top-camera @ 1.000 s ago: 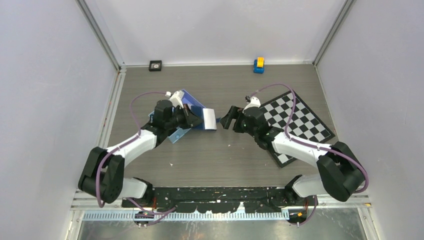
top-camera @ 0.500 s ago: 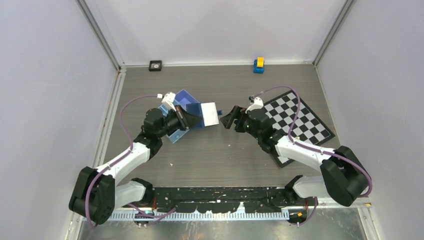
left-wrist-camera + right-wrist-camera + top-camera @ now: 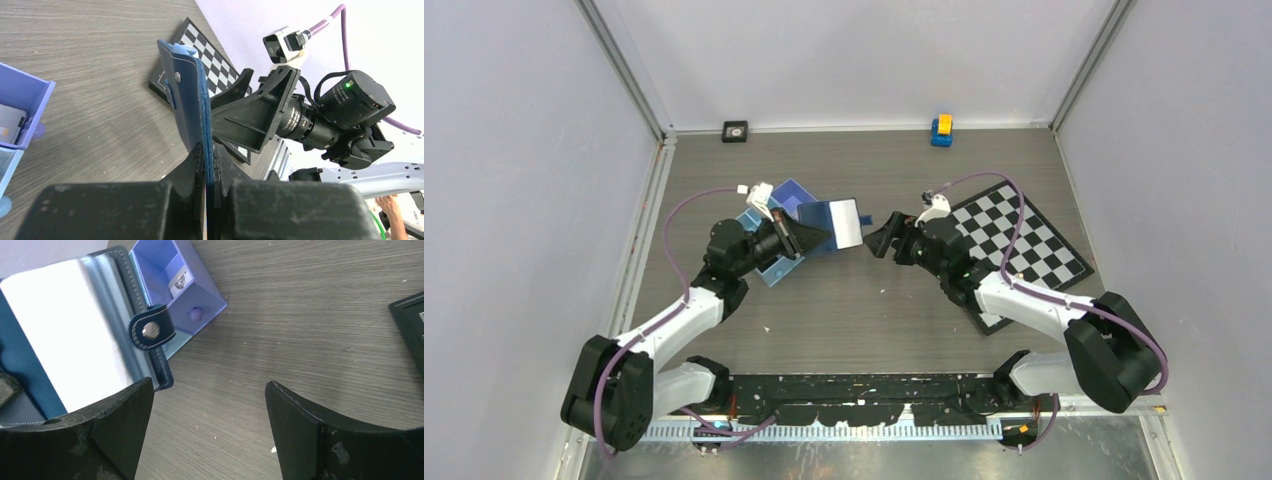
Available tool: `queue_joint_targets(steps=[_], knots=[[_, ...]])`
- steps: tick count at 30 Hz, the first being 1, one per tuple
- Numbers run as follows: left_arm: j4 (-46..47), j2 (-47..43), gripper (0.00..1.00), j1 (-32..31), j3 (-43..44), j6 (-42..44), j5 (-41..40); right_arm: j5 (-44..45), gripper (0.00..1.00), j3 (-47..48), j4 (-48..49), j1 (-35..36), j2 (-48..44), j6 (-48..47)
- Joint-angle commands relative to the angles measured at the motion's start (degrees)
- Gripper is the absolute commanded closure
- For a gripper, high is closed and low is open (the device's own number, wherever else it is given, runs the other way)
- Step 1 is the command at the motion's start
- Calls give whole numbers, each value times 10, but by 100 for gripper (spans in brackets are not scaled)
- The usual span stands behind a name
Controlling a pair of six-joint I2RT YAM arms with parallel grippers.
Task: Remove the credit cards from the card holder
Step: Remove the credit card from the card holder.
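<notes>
My left gripper [image 3: 209, 155] is shut on the lower edge of the card holder [image 3: 187, 110], a navy wallet held upright and edge-on above the table. From above, the card holder [image 3: 834, 226] hangs between both arms with a pale face turned to the right. My right gripper [image 3: 209, 390] stands open just right of it, its left finger [image 3: 115, 425] in front of the holder's lower corner, not gripping. The open card holder [image 3: 20, 355] shows a glaring white inner face and a snap strap [image 3: 152, 330]. I cannot tell whether that face is one of the credit cards.
A light-blue compartment tray [image 3: 794, 192] lies under and behind the left gripper, with a small grey item in it. A chessboard [image 3: 1019, 245] lies under the right arm. A blue-and-yellow toy [image 3: 941, 130] and a small black square [image 3: 735, 131] sit by the back wall.
The left arm has swung its elbow out and raised and turned the card holder, so more of its pale face shows. The right gripper shifted slightly and stayed open.
</notes>
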Motion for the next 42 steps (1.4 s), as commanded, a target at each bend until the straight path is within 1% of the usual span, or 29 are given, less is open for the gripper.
queue_joint_targets(steps=[1, 5, 9, 12, 16, 19, 22, 26, 28, 32, 37, 39, 42], knots=[[55, -19, 100, 2, -5, -2, 10, 36, 14, 1, 12, -8, -29, 2], [90, -3, 100, 2, -3, -15, 29, 9, 14, 13, 14, -8, -9, -1], [124, 27, 100, 2, 9, -37, 72, -44, 15, 8, 53, -8, -1, -4], [119, 39, 100, 2, 9, -35, 64, -63, 15, -5, 77, -8, -15, -5], [81, 40, 100, 2, 17, -22, 51, -67, 15, -18, 93, -8, -36, -7], [81, 41, 100, 2, 20, -23, 54, -89, 15, -16, 102, -8, -33, -8], [124, 54, 100, 2, 21, -43, 80, -131, 14, -6, 117, -8, -8, 4], [212, 83, 100, 2, 15, -89, 115, -147, 10, -1, 131, -14, 21, 30], [237, 89, 100, 2, 14, -101, 123, -170, 9, 1, 145, -25, 35, 44], [245, 91, 100, 2, 13, -106, 129, -215, 9, -9, 209, -33, 56, 76], [239, 100, 100, 2, 17, -110, 125, -261, 9, -37, 330, -39, 69, 115], [224, 105, 100, 2, 21, -108, 122, -275, 9, -39, 349, -39, 73, 118], [204, 112, 100, 2, 25, -98, 116, -283, 9, -33, 349, -39, 80, 117]])
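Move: Up in the air between the hands, the open card holder is already pinched by the left hand; its sleeves lie about 3 cm ahead and 4 cm right of that hand, level with it. From the open right hand they are some 7 cm to the left, 1 cm ahead and 5 cm higher. The blue box sits below: 10 cm left, 3 cm ahead and 20 cm down from the left hand. Closing on the sleeves from the right, the wide-open right hand first hovers, then goes about 5 cm left and 4 cm up while drawing back some 2 cm, rolling its left side up and turning counter-clockwise, until its fingers straddle the holder's strap edge. The left hand keeps its pinch, brings the holder about 2 cm to the right and turns it slightly clockwise. ##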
